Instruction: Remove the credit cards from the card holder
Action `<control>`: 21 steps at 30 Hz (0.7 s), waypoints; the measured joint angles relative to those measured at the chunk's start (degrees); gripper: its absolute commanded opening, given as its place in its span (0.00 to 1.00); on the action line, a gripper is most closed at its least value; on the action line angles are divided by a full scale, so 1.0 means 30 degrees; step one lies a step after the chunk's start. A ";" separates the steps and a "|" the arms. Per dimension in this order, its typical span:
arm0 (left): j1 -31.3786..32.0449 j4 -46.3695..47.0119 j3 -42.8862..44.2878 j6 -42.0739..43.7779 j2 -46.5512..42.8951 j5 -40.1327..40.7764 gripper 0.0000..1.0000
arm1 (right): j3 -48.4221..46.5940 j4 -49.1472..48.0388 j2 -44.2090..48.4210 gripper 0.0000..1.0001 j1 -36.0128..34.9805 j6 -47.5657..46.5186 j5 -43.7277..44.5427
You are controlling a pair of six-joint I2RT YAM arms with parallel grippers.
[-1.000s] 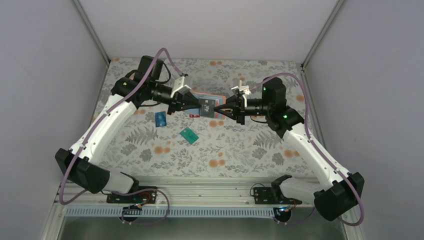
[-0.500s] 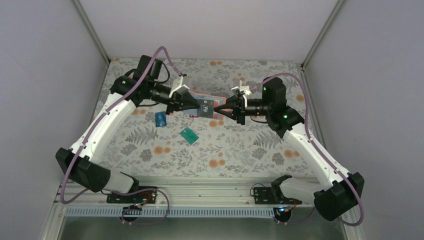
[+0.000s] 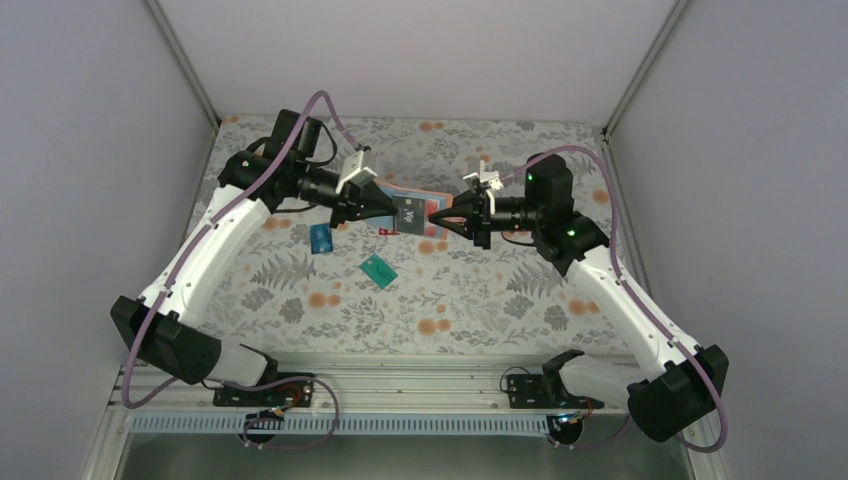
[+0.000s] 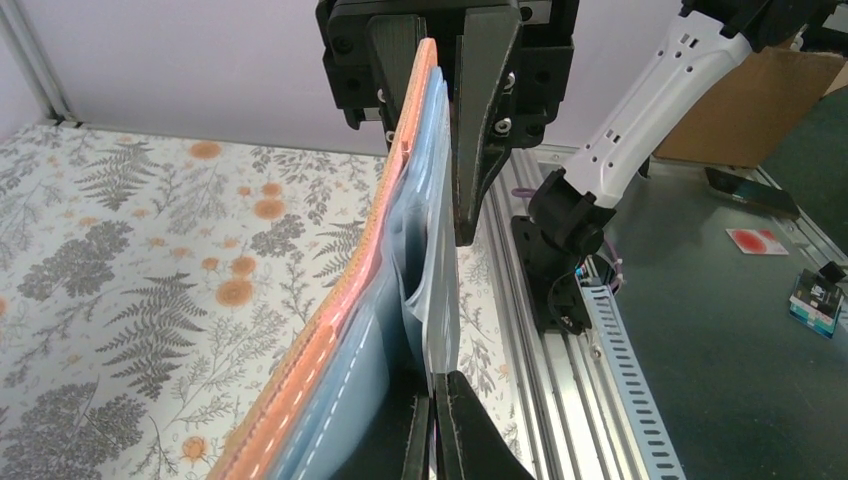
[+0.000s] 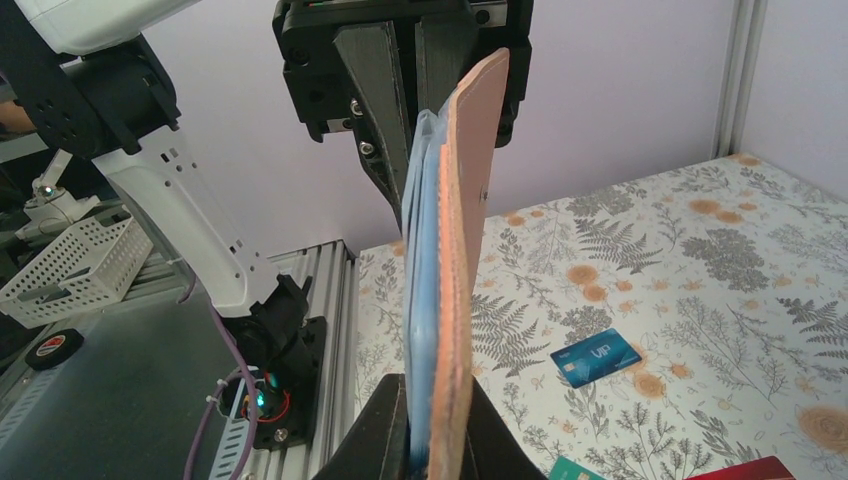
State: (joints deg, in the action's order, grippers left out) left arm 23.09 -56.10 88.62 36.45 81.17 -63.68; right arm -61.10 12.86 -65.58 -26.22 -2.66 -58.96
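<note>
The card holder [image 3: 432, 193], orange outside with blue pockets, is held up on edge between the two arms. My right gripper [image 3: 447, 216] is shut on one end of it [image 5: 455, 250]. My left gripper [image 3: 393, 212] is shut on the edge of a black credit card [image 3: 410, 213] that sticks out of the holder's pocket; in the left wrist view this card [image 4: 440, 300] shows edge-on between the fingertips [image 4: 458, 420]. A blue card [image 3: 320, 238], a teal-green card [image 3: 378, 270] and a red card [image 3: 387, 231] lie on the floral table.
The blue card [image 5: 596, 358], the teal card [image 5: 575, 470] and the red card [image 5: 745, 470] lie below the held holder. Grey walls enclose the table [image 3: 500, 300] on three sides. An aluminium rail [image 3: 420, 385] with the arm bases runs along the near edge.
My left gripper has shifted slightly left with the black card, away from the right gripper. The right arm and the cards on the table have stayed put.
</note>
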 measured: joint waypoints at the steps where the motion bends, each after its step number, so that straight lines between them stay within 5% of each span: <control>1: 0.0000 0.0029 0.0000 -0.0015 0.0000 -0.0007 0.09 | 0.0000 0.0000 0.0000 0.04 0.0007 0.0000 0.0000; 10: -0.0066 0.0102 0.0000 -0.0168 0.0000 0.0000 0.12 | 0.0000 0.0044 0.0000 0.04 0.0109 0.0000 -0.0015; 14: -0.0022 0.0109 0.0000 -0.0226 0.0000 -0.0022 0.23 | 0.0000 0.0058 0.0000 0.04 0.0124 0.0000 -0.0007; 21: 0.0568 0.0284 0.0000 -0.0364 0.0022 0.0036 0.22 | 0.0000 0.0087 0.0000 0.04 0.0138 0.0000 -0.0007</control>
State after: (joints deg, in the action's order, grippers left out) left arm 24.80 -55.24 88.62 35.35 81.23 -63.57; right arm -61.10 13.13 -65.58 -25.80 -2.66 -58.98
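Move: The dark grey card stands on the base-facing side of the card holder, its left edge already pinched by the left hand, its middle about 3 cm right, 1 cm back and 2 cm lower. The holder's middle is about 3 cm right and 1 cm ahead. On the table, some 30 cm below, the red card lies about 15 cm ahead, 3 cm left, and the green card 7 cm ahead, 5 cm left. From the right hand, the grey card is level fore-and-aft, about 5 cm left and 1 cm lower. The grey card's left edge is let go: the left fingers open to about a quarter while nearly in place, then the hand eases about 1 cm right and back, bringing the parted fingers around the card's edge without closing. The right hand stays put and keeps its pinch on the holder's right end. ##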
